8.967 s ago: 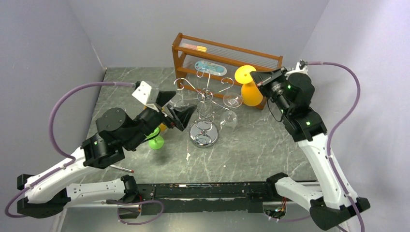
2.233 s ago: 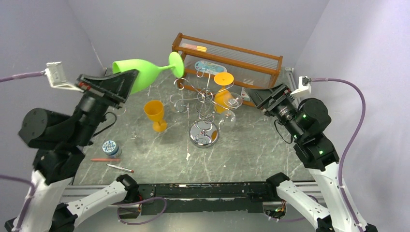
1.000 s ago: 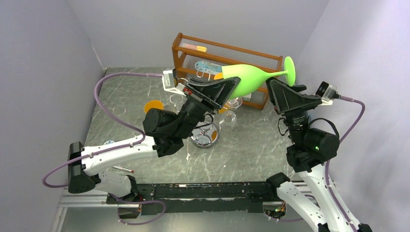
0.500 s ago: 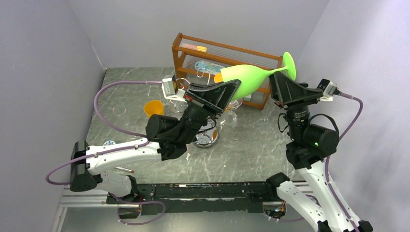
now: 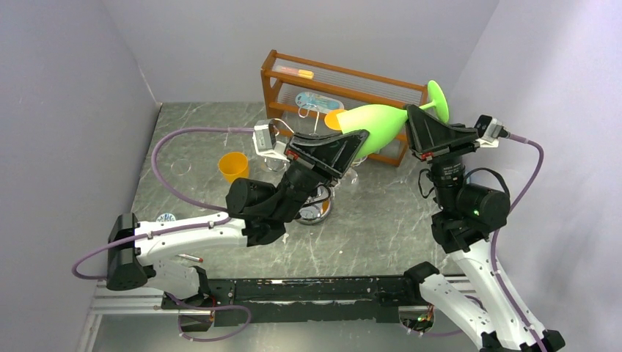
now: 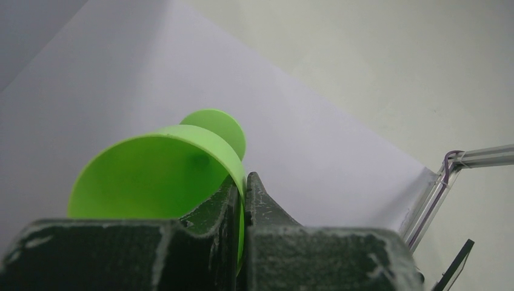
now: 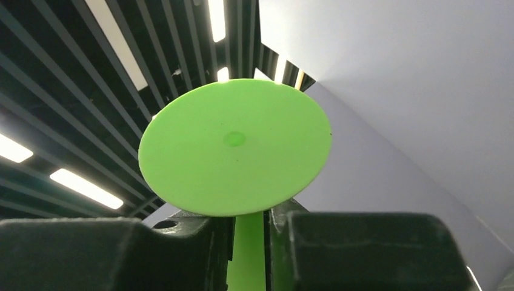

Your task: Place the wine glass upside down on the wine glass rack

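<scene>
A bright green wine glass (image 5: 378,123) hangs tilted in the air above the table, foot up to the right. My left gripper (image 5: 358,141) is shut on the bowl's rim (image 6: 241,182), one finger inside and one outside. My right gripper (image 5: 415,114) is shut on the stem just under the round foot (image 7: 235,145), with both jaws against the green stem (image 7: 248,242). The wine glass rack, a chrome wire stand, is mostly hidden behind my left arm. Only its shiny round base (image 5: 320,209) and a curled arm (image 5: 273,126) show.
A brown wooden shelf (image 5: 345,81) stands at the back under the held glass. An orange cup (image 5: 233,166) stands left of the rack and another orange piece (image 5: 334,117) peeks out behind it. A small round tin (image 5: 166,218) and a pen (image 5: 189,257) lie near the front left.
My right gripper has closed from wide open onto the stem. The glass and both grippers have risen, with the left arm shifting a little to the right.
</scene>
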Controlling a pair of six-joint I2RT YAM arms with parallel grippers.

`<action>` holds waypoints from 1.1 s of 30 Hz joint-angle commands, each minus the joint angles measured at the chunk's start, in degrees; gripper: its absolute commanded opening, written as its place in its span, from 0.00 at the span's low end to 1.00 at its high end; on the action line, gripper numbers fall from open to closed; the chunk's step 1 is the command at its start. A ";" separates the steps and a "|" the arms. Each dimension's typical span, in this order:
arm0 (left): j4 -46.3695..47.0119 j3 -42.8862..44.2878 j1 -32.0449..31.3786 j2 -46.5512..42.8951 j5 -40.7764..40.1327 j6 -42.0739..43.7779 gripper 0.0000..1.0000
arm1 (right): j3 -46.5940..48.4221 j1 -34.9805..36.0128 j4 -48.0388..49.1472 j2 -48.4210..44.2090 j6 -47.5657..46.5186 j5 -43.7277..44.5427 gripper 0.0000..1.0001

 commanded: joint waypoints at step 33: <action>-76.97 2.98 -0.54 -32.14 -1.52 -1.67 0.96 | 8.04 -0.01 -43.95 -11.47 -50.69 -29.45 0.00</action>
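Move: The green wine glass, held at its rim by the left fingers, has its middle about 5 cm right, 3 cm ahead and 4 cm above the left hand, and roughly 3 cm left, 1 cm back and 2 cm below the right. From the right hand the rack's hub is some 10 cm ahead, 15 cm left, 22 cm lower; the hung orange glass about 14 ahead, 9 left, and the clear glass 8 ahead, 6 left, both some 30 lower. The right fingers finish closing on the green glass's stem just below its foot, then draw it back about 5 cm, first rising slightly before sinking and swinging left, the wrist rolling some 45 degrees so the fingers point flatter and leftward. The left fingers open wide, release the rim and withdraw about 11 cm left and 7 cm down, levelling off. ##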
